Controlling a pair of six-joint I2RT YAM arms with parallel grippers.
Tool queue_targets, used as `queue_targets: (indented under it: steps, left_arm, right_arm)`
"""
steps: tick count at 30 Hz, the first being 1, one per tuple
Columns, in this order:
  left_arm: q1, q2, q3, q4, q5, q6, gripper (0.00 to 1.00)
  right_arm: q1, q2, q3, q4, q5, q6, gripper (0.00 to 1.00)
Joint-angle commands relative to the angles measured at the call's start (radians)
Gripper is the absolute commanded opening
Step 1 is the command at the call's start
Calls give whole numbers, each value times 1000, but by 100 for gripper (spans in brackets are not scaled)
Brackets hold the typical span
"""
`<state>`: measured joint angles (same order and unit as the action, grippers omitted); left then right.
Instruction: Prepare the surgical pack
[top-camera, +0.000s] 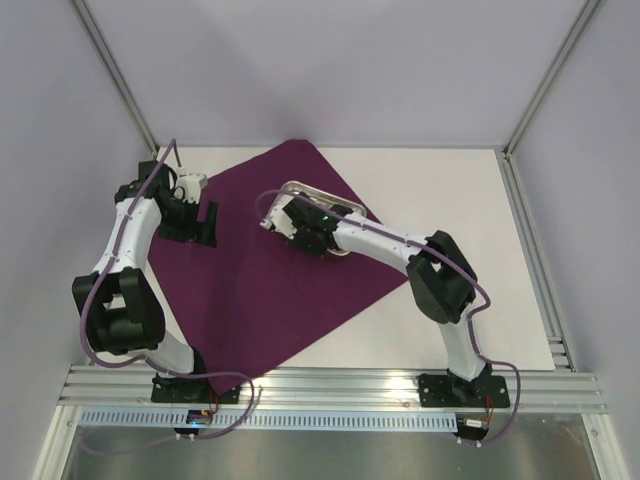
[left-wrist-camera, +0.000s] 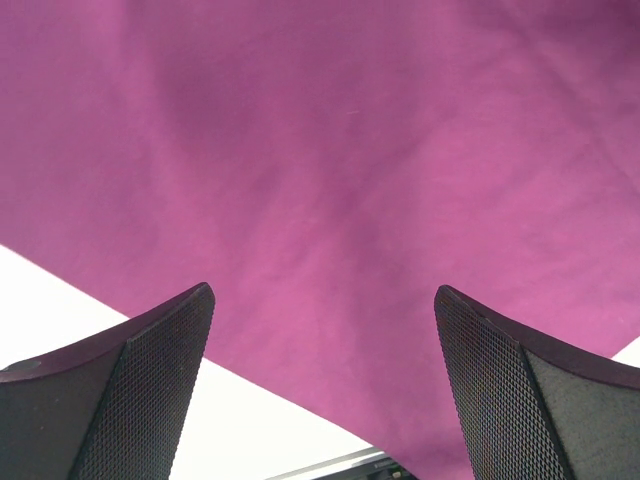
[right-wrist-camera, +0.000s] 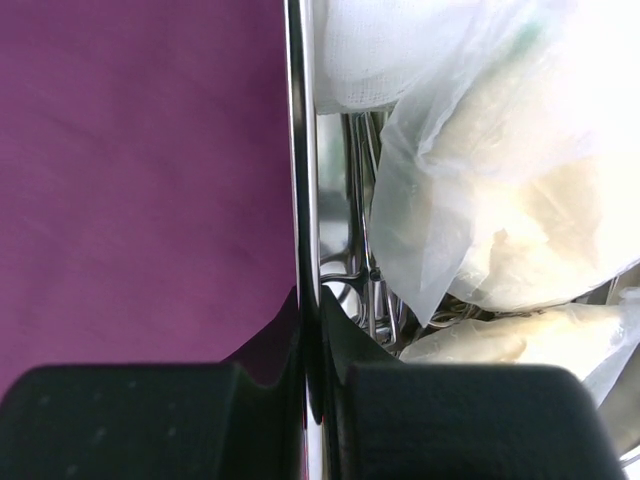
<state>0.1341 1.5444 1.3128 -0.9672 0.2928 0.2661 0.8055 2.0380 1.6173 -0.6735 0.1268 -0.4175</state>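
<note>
A dark-purple cloth (top-camera: 260, 280) lies spread as a diamond on the white table. The shiny steel tray (top-camera: 288, 190) sits on the cloth near its far corner. My right gripper (top-camera: 300, 228) is shut on the tray's thin rim (right-wrist-camera: 303, 150), one finger outside, one inside. Inside the tray lie white gauze (right-wrist-camera: 365, 50), pale packets in clear wrap (right-wrist-camera: 510, 200) and steel forceps (right-wrist-camera: 365, 270). My left gripper (top-camera: 190, 228) hangs open over the cloth's left edge (left-wrist-camera: 330, 180), its fingers (left-wrist-camera: 150, 380) wide apart with nothing between them.
White table surface (top-camera: 450, 200) lies to the right of the cloth and at the far left corner. Aluminium frame posts (top-camera: 115, 80) rise at the back corners. A metal rail (top-camera: 330, 385) runs along the near edge by the arm bases.
</note>
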Motion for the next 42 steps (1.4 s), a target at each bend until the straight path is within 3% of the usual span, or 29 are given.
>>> queue_targets:
  steps: [1,8,17,20,21,24,27,35,42]
  left_arm:
    - [53,2,-24,42,-7,-11,100]
    - [104,-6,-56,58,-32,10,100]
    - [113,-17,-73,64,-32,22,100]
    - [113,-18,-73,65,-30,24,100]
    - [113,-17,-73,64,-29,24,100]
    - [113,-18,-70,62,-26,21,100]
    - [113,-17,-69,58,-15,22,100]
    - [113,-18,-66,53,-6,24,100]
    - [113,-18,-61,51,-7,24,100]
  right_arm:
    - [90,69,136,28,22,-20,0]
    - [217,203,297,-38,-10,-36,0]
    - [273,237,325,-51,-49,-53,1]
    - [271,241,349,-69,-47,-56,9]
    - [271,241,358,-74,-55,-58,20]
    - [274,237,368,-81,-43,-58,37]
    - [282,214,368,-80,-24,-60,47]
    - [313,90,331,-71,19,-73,56]
    - [334,-45,247,-67,-74,-69,59]
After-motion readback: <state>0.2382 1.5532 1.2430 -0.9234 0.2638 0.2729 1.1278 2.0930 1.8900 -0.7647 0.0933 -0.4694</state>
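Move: The shut right hand holds the tray by its near long rim, close to the right end. The resting place for that rim on the cloth is roughly 12 cm left, 9 back and 4 below. The tray's middle is about 7 ahead and 3 left, the gauze about 9 ahead and 10 left, the sponge bags about 7 ahead and 1 left, all slightly lower. From the left hand that resting place is some 19 cm right, 6 back and 11 down. Keeping its pinch on the rim, the right hand carries the tray about 12 cm left and 9 back, sinking some 4 cm and swinging counter-clockwise nearly 20 degrees to set the tray on the cloth. The fingers then open just past halfway, let go of the rim and rise about 10 cm above the tray. Meanwhile the open left hand shifts 4 cm left, dips slightly and waits. ##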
